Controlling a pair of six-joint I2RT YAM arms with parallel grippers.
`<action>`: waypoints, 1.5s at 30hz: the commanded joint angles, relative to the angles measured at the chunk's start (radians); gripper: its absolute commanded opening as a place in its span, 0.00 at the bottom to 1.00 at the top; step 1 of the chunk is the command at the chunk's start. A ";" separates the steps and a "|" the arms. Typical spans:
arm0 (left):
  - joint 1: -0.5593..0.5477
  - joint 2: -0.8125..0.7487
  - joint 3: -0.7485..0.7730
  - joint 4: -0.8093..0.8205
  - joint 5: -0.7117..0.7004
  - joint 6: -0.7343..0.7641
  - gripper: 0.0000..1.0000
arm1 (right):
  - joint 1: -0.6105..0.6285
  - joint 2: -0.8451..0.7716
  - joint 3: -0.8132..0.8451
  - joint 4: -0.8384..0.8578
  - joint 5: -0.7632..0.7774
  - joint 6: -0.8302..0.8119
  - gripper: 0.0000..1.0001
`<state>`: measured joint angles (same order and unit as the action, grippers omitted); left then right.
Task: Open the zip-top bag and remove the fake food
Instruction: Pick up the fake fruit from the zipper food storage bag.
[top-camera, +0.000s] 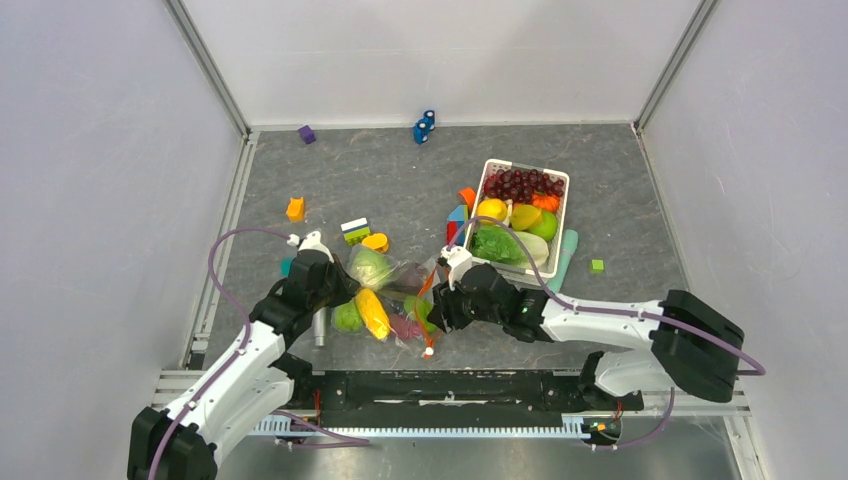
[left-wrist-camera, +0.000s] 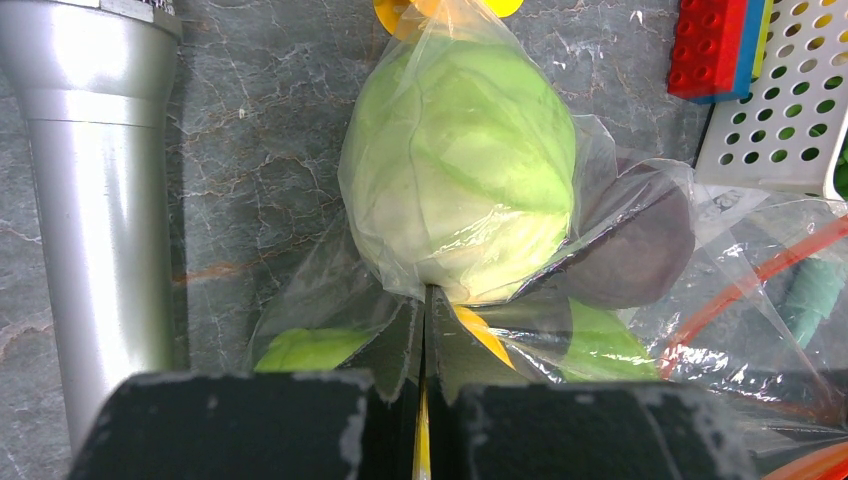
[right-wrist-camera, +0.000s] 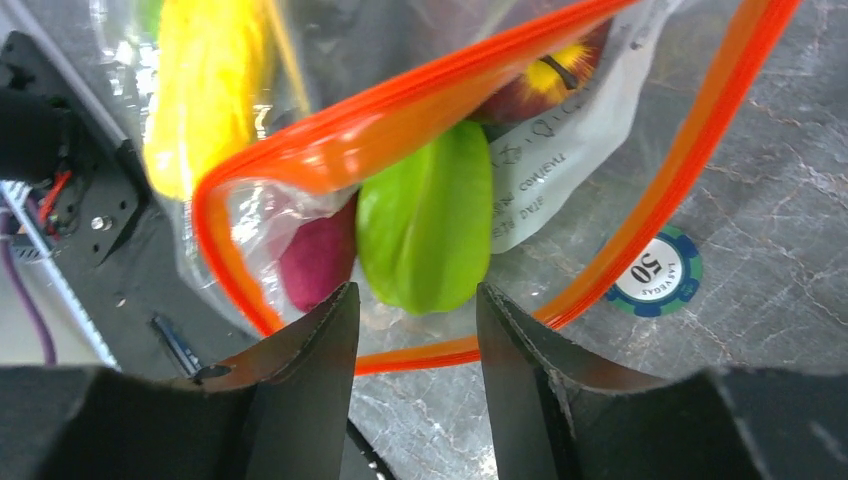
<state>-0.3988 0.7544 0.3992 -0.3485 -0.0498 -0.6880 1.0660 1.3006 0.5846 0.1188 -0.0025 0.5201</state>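
The zip-top bag (top-camera: 392, 292) lies between the two arms, clear, with its red-orange zipper strip (right-wrist-camera: 400, 120) parted into an open loop. My left gripper (left-wrist-camera: 427, 300) is shut on a fold of the bag's plastic just below the pale green cabbage (left-wrist-camera: 460, 170). The dark eggplant (left-wrist-camera: 640, 240) sits to the cabbage's right. My right gripper (right-wrist-camera: 415, 300) stands open at the bag's mouth, its fingertips either side of a green fruit (right-wrist-camera: 430, 230) without touching it. The magenta sweet potato (right-wrist-camera: 320, 255) and yellow corn (right-wrist-camera: 205, 90) lie inside, to the left.
A white basket (top-camera: 556, 225) with grapes and other produce stands right of the bag. A silver cylinder (left-wrist-camera: 90, 200) lies left of it. A poker chip (right-wrist-camera: 655, 270) rests on the table by the zipper. Coloured blocks (top-camera: 355, 230) are scattered farther back.
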 joint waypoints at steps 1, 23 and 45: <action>0.005 -0.004 0.010 -0.006 -0.005 0.002 0.02 | 0.002 0.050 0.025 0.063 0.093 0.029 0.53; 0.004 -0.006 -0.002 0.002 0.001 -0.005 0.02 | 0.002 0.196 0.104 0.060 0.091 -0.016 0.22; 0.005 -0.008 0.004 -0.016 -0.016 0.004 0.02 | -0.003 -0.189 0.057 -0.280 0.147 -0.052 0.00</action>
<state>-0.3988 0.7517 0.3992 -0.3500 -0.0505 -0.6884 1.0664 1.1950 0.6537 -0.0883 0.1192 0.4808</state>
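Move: The green fruit lies just inside the bag's orange-rimmed mouth, about 3 cm ahead of the open right fingers, 4 cm to their left and some 4 cm below. The magenta fruit is roughly 3 cm back of it and 3 cm farther left; the yellow corn sits 12 cm left of the hand and 2 cm ahead. The poker chip is 5 cm ahead and 5 cm right. From the left hand, the green fruit is about 4 cm back and 13 cm right. Down about 3 cm and forward 2 cm through the bag's mouth, easing a little left, the right hand dips to the green fruit and closes its fingers on the near end. Then it draws the gripped fruit up some 5 cm and to the right, out towards the mouth, while the left hand stays still and keeps the bag pinched. ##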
